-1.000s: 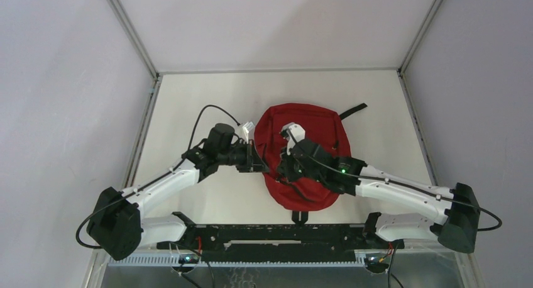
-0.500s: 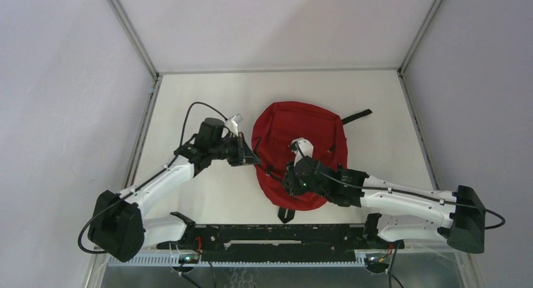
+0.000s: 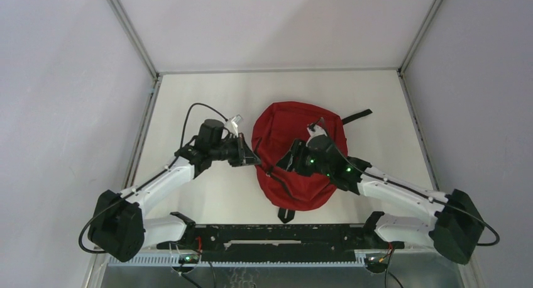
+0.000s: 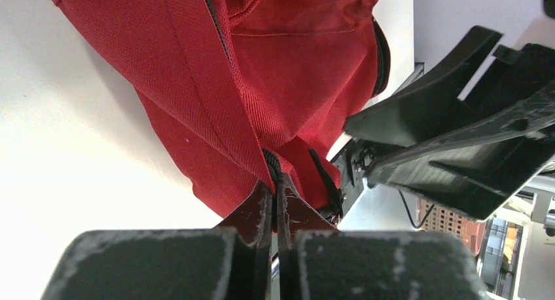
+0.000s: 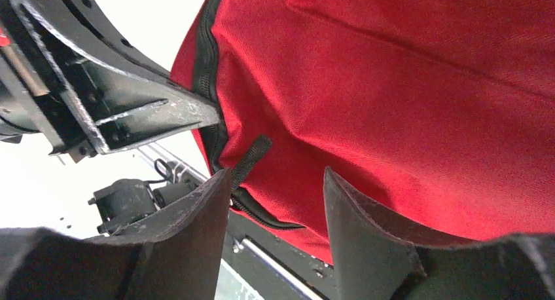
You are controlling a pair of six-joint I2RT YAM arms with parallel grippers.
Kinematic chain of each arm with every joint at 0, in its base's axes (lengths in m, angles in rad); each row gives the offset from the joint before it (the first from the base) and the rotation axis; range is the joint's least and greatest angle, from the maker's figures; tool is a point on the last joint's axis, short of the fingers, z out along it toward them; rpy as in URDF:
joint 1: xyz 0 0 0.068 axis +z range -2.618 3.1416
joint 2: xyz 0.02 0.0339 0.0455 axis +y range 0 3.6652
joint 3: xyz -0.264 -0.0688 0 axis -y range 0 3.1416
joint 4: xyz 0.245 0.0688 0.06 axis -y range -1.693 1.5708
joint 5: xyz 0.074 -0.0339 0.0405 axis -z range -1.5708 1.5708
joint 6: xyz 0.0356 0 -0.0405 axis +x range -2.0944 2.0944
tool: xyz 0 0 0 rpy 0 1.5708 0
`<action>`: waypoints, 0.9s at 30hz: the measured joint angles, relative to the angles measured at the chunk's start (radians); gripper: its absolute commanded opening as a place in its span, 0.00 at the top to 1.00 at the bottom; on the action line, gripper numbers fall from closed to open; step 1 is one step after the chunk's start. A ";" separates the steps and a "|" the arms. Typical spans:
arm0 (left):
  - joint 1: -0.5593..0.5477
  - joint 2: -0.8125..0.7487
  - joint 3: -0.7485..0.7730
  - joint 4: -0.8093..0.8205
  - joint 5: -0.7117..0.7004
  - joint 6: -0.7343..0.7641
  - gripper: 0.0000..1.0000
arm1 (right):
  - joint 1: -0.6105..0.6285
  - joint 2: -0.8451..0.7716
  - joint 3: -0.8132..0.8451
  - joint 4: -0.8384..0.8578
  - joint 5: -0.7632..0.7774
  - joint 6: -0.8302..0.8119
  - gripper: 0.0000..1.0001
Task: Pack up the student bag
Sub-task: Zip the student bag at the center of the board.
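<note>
The student bag [image 3: 295,121] lies flat mid-table, red with black zip trim. My left gripper [image 3: 254,158] is shut on the bag's left edge. In the left wrist view its jaws [image 4: 275,194] pinch the red fabric [image 4: 294,71] right at the black zip line. My right gripper [image 3: 286,164] hovers over the bag's left half. Its fingers [image 5: 278,192] stand open with nothing between them, just off the red cloth [image 5: 406,84]. A short black pull tab [image 5: 252,156] hangs free beside the left finger.
A black strap [image 3: 356,116] sticks out from the bag's far right. A black loop [image 3: 286,214] pokes out at its near end, close to the black base rail [image 3: 276,234]. Grey walls enclose the white table [image 3: 188,99] on three sides.
The right gripper has opened, let go of the bag and stayed over it. The bag slid left with the left gripper, which has held almost still for the last half second.
</note>
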 measured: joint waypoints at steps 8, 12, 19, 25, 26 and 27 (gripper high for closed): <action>-0.009 0.019 -0.043 0.064 0.001 -0.021 1.00 | 0.045 0.148 -0.001 0.107 -0.092 0.063 0.38; -0.012 0.026 -0.047 0.077 0.001 -0.027 1.00 | 0.044 0.191 -0.001 0.168 -0.108 0.078 0.39; -0.012 0.026 -0.050 0.086 0.001 -0.028 1.00 | 0.029 0.248 -0.001 0.244 -0.137 0.096 0.50; -0.013 0.026 -0.050 0.086 0.001 -0.028 1.00 | 0.026 0.257 0.000 0.259 -0.114 0.106 0.91; -0.013 0.026 -0.050 0.086 0.001 -0.028 1.00 | 0.028 0.254 0.000 0.254 -0.097 0.108 0.96; -0.013 0.026 -0.050 0.087 0.001 -0.028 1.00 | 0.033 0.249 0.000 0.246 -0.077 0.108 1.00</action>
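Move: The zip pull stands up from the bag about 5 cm to the right hand's left, roughly level with it fore and aft and some 3 cm below. The left gripper, already pinching the bag's edge beside the zip, is 8 cm to the right hand's left and 1 cm farther out; the bag's near strap lies about 17 cm back from the right hand, straight behind it. From the left hand the pull is about 3 cm right, 2 cm back and 2 cm lower. The right hand swings left and down with open fingers, about 5 cm across and 3 cm lower, bowing slightly back towards the base before coming forward again, and then shuts its fingers almost fully on the zip pull right beside the left gripper. The left hand keeps its pinch on the bag's edge next to the zip, sinking about 1.5 cm early on and then holding still to steady the fabric. ##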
